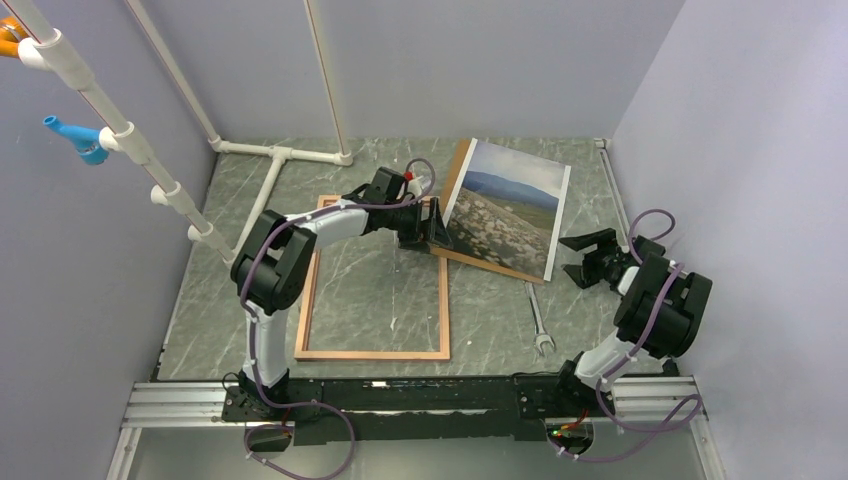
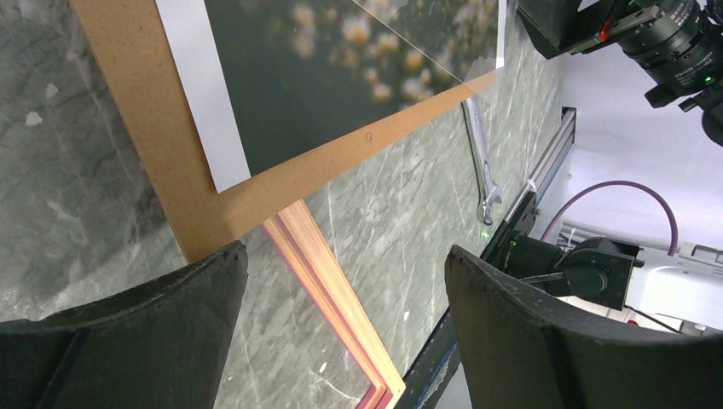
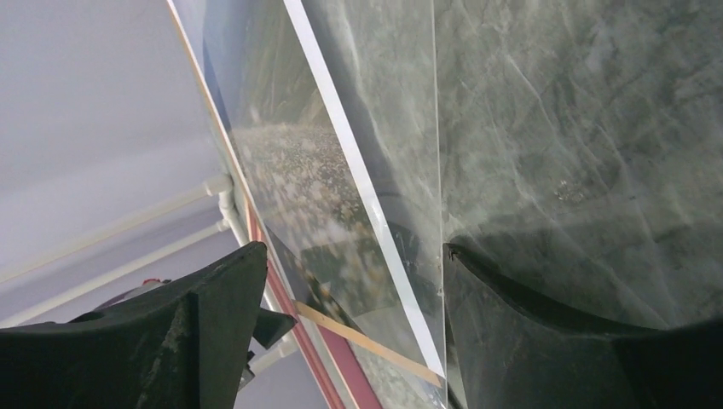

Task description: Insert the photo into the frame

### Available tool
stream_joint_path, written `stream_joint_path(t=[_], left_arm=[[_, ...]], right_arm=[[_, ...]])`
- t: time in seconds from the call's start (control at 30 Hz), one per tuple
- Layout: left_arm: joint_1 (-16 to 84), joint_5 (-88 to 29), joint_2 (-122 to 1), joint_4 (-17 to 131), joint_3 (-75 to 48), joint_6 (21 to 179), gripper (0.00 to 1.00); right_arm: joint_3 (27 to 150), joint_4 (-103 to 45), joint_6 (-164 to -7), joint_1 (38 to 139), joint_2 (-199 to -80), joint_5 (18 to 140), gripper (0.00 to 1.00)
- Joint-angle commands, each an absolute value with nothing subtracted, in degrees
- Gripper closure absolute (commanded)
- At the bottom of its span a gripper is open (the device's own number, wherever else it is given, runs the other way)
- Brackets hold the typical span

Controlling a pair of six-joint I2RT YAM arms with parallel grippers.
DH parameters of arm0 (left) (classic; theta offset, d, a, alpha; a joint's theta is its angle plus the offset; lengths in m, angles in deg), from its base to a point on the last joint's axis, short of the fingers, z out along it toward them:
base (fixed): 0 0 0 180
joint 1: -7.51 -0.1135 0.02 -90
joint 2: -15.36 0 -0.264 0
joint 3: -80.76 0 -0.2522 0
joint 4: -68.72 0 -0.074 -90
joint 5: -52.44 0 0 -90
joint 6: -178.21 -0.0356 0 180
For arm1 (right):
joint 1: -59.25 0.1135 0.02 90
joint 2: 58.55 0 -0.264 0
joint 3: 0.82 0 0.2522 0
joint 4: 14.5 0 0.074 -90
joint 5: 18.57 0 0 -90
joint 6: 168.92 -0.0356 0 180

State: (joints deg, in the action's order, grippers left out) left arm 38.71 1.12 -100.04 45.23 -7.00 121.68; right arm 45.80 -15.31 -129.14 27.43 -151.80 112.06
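The photo (image 1: 505,205), a landscape print with a white border, lies on a brown backing board (image 2: 128,102) at the back centre-right. The light-wood frame (image 1: 370,354) lies flat to its left, with nothing inside it. The board's near-left corner overlaps the frame's far-right corner. My left gripper (image 1: 430,235) is open and empty at that corner, with the board corner and the frame edge (image 2: 332,281) between its fingers (image 2: 345,256). My right gripper (image 1: 578,258) is open and empty just right of the photo's right edge. Its wrist view shows the photo (image 3: 298,179) between the fingers (image 3: 354,251).
A wrench (image 1: 538,325) lies on the table below the photo's right corner and shows in the left wrist view (image 2: 482,162). White pipes (image 1: 270,155) run along the back left. Walls close the left, back and right. A metal rail (image 1: 400,395) runs along the near edge.
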Motion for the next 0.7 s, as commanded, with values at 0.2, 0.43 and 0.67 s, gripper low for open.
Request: stream_joint_path(t=[0.2, 0.43, 0.67], left_arm=[[38.2, 0.4, -93.6, 45.0, -9.0, 120.0, 0.11], [37.4, 0.2, -92.0, 45.2, -10.6, 120.0, 0.11], [37.3, -0.1, -91.1, 45.0, -11.9, 119.9, 0.11]], right_arm=[[40.4, -5.4, -129.6, 27.5, -155.9, 109.7, 0.36], [37.6, 2.0, -132.2, 27.5, -154.1, 112.5, 0.76], [37.4, -0.6, -131.1, 27.5, -149.1, 113.1, 0.86]])
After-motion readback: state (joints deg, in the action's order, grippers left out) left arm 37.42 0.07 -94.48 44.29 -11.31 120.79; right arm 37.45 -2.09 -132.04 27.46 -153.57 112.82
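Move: The right hand, fingers open, has the clear sheet's right edge near its front corner almost between the tips: roughly 1 cm left, 1 cm back and 2 cm below. The photo's middle is about 12 cm to this hand's left and 11 cm ahead; the wrench is some 5 cm left and 14 cm back. That same sheet edge lies about 24 cm right of the left hand, some 4 cm back and 7 cm below. Pinches the clear sheet's right edge, just up from the front corner, between the right fingertips, which close from well open to nearly shut. The right hand sinks about 2 cm onto that edge while easing some 1.5 cm back and 1 cm left, its wrist almost unturned. Meanwhile the left hand, still open and empty, drifts about 2 cm left and rises a little, away from the board's corner. ##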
